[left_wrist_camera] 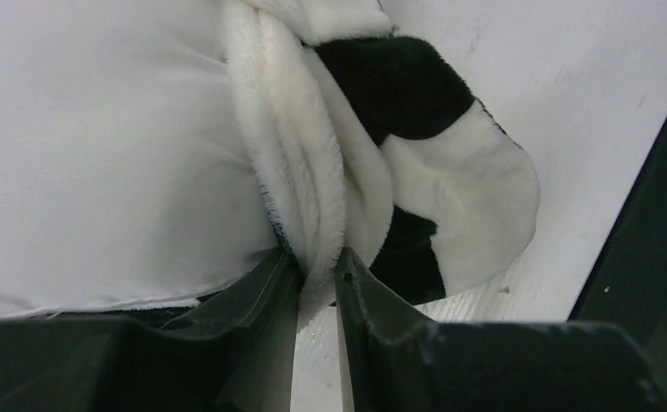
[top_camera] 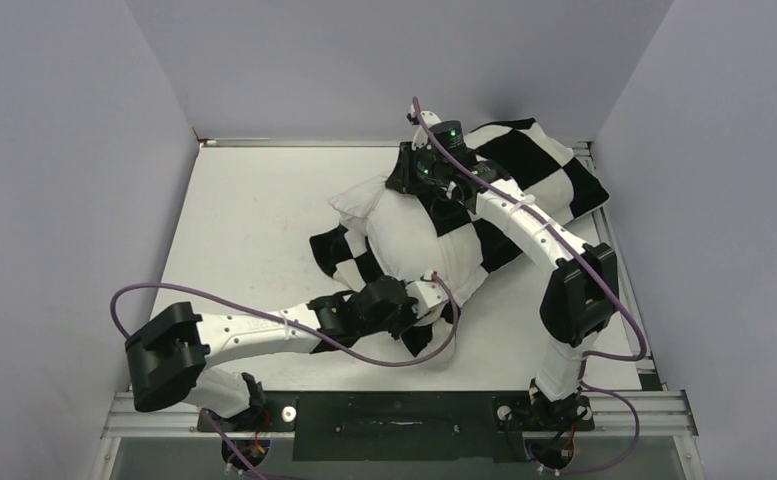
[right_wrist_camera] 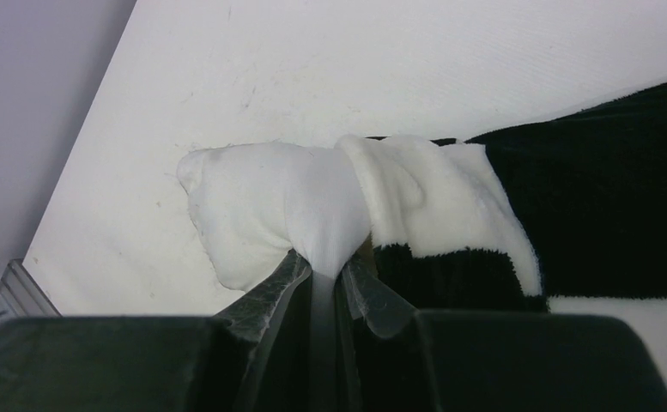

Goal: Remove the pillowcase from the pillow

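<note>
The plain white pillow (top_camera: 404, 230) lies mid-table, its left end bare. The black-and-white checkered pillowcase (top_camera: 534, 170) still covers its far right part and is bunched around the near side (top_camera: 349, 255). My left gripper (top_camera: 434, 292) is shut on a fuzzy white fold of the pillowcase's edge (left_wrist_camera: 317, 249), with the pillow (left_wrist_camera: 98, 154) to its left. My right gripper (top_camera: 406, 188) is shut on a pinch of the pillow's bare corner (right_wrist_camera: 265, 202), with the pillowcase (right_wrist_camera: 604, 206) bunched just to its right.
The white table (top_camera: 254, 220) is boxed by grey walls on the left, back and right. A metal rail (top_camera: 394, 410) with both arm bases runs along the near edge. Purple cables (top_camera: 124, 300) loop off both arms over the table.
</note>
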Tool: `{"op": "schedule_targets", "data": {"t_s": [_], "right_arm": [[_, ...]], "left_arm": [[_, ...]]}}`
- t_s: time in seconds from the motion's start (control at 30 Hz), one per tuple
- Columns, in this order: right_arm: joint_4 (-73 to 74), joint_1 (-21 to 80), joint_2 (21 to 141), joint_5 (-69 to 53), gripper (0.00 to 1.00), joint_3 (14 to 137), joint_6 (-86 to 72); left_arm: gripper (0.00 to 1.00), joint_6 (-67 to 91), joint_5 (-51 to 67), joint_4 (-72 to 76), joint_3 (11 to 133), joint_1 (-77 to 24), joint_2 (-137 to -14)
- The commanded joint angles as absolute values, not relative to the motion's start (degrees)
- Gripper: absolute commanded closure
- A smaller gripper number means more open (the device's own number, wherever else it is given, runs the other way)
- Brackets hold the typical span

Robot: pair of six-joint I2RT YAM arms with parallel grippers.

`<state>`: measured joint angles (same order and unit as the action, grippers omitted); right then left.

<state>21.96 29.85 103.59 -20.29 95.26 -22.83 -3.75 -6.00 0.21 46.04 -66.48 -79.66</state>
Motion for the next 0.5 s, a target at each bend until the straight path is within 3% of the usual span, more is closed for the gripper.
{"op": "schedule_targets", "data": {"t_s": [0.0, 0.2, 0.47], "right_arm": [[0.48, 27.76, 102.69, -18.83, 0.95, 100.27, -26.73], [-2.85, 28.79, 101.15, -25.60, 0.95, 93.01, -27.59], [-2.41, 28.92, 96.23, -27.87, 0.94, 84.98, -26.18]], "left_arm": [[0.76, -0.35, 0.49, -4.72, 48.06, -71.92, -85.82], [0.38, 6.01, -2.60, 1.01, 50.33, -71.61, -83.53], [0.16, 14.61, -7.12, 0.99, 51.09, -68.66, -72.76]]}}
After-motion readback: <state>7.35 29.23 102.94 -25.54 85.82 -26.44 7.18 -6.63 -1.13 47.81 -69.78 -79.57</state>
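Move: Between the left fingers, right at the hand point, is a fold of the pillowcase. Its closed corner lies about 7 cm back of that hand and 9 cm lower; the bared white pillow body is some 14 cm ahead and 7 cm left, its middle around 3 cm lower. In the right fingers is the pillow corner; from that hand the checkered flap lies about 13 cm back, 11 cm left and 18 cm lower. Opening its fingers wide, the left hand dips about 4 cm towards the table, lets go of the pillowcase fold, then rises some 5 cm, drifting back and slightly right away from the pillow body. The right hand keeps its pinch on the pillow corner, shifting only a little left and down as it rolls slightly. ##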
